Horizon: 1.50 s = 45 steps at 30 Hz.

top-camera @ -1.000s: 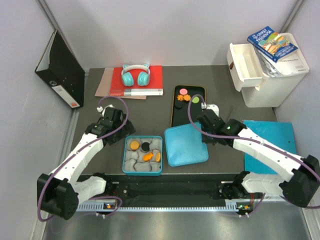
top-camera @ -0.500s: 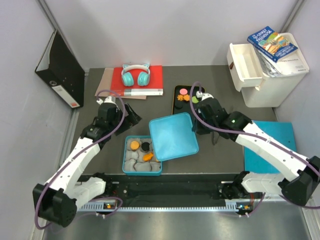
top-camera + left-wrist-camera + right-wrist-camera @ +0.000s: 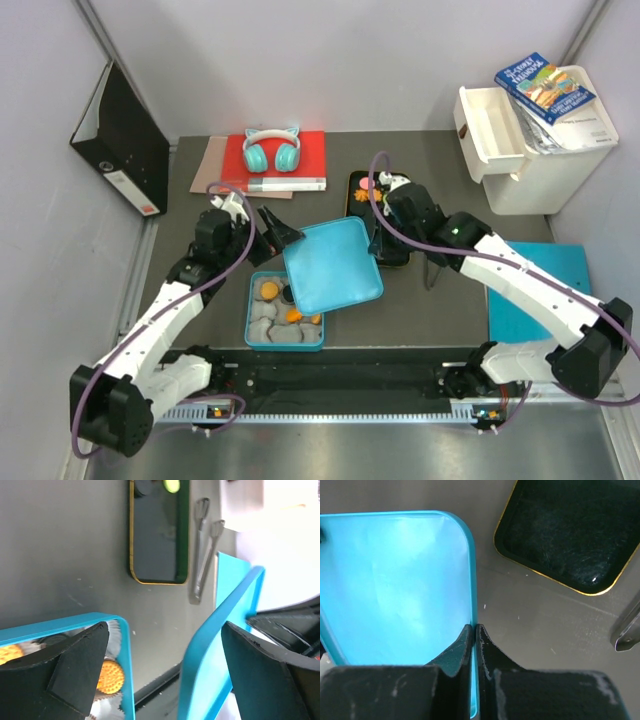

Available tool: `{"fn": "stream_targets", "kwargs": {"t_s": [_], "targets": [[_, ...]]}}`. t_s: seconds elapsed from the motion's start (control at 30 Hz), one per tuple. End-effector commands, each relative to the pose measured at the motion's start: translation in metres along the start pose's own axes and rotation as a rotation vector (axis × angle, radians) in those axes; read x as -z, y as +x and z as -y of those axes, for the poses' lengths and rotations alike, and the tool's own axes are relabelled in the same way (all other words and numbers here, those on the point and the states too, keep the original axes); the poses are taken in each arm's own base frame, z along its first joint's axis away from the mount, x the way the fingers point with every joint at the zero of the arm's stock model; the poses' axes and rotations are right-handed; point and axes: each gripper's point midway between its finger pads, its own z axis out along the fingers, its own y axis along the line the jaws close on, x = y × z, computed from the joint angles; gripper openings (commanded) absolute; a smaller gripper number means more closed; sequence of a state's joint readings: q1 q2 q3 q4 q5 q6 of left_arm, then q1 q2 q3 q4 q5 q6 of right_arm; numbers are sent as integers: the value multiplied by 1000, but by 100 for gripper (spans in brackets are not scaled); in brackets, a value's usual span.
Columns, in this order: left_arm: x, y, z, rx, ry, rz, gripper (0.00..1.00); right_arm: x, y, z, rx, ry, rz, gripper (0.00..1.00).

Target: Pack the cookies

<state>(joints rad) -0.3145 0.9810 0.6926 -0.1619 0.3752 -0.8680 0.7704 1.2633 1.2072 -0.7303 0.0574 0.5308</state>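
The cookies lie in two places. Orange (image 3: 268, 290) and black ones sit in paper cups in the blue box (image 3: 252, 318), and one orange cookie (image 3: 110, 676) shows under my left finger. More lie on the black tray (image 3: 355, 215), mostly hidden by my right arm; a green one (image 3: 171, 485) shows there. My right gripper (image 3: 474, 627) is shut on the edge of the blue lid (image 3: 395, 580), which hangs tilted over the box's far right part (image 3: 330, 265). My left gripper (image 3: 165, 627) is open, with the lid's edge (image 3: 215, 645) between its fingers, close to the right one.
Metal tongs (image 3: 202, 545) lie right of the black tray (image 3: 157, 540). A red book with teal headphones (image 3: 272, 150) is at the back, a black binder (image 3: 120, 140) at the left wall, a white drawer unit (image 3: 520, 140) at the back right, a blue sheet (image 3: 545, 270) on the right.
My right gripper has lifted the lid off the table and carried it left over the box. My left arm has swung right, its open fingers now around the lid's edge.
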Motion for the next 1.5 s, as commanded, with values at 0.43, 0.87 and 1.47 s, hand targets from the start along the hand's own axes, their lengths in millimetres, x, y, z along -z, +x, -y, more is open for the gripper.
{"fn": "stream_targets", "kwargs": {"t_s": [0.43,0.87,1.47], "targets": [[9,4,41,-38,253,-10,27,5,-33,-31,11,-107,83,0],[9,-13,45,-90,204,34,0,23,-43,-22,24,-61,129,47],[38,-123,106,-756,-251,429,0,62,-75,-3,-60,-38,361,99]]}}
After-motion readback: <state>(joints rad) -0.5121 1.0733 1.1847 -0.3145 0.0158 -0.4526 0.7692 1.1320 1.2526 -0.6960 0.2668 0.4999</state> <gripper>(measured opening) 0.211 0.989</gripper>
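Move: The lid, already pinched by its right rim in the right hand, has its middle about 9 cm to the left hand's right, 6 cm back and some 2 cm below; its left rim already lies between that hand's wide-open fingers. The box of cookies stands roughly 18 cm back, 2 cm left and 16 cm below, the black tray 20 cm right, 4 cm ahead and 18 cm below. From the right hand, the lid's middle is about 8 cm left, 3 cm back and 1 cm lower. The left hand eases a couple of centimetres to the right and slightly back, rising a little, and closes on the lid's left rim near its far corner while the right hand keeps its pinch almost in place. Only once that grip is set does the right hand open wide, let go of the right rim and draw off up about 7 cm and to the right, as the left hand lifts the lid some 12 cm and carries it about 5 cm forward, its fingers tipping upward by roughly 30 degrees. ##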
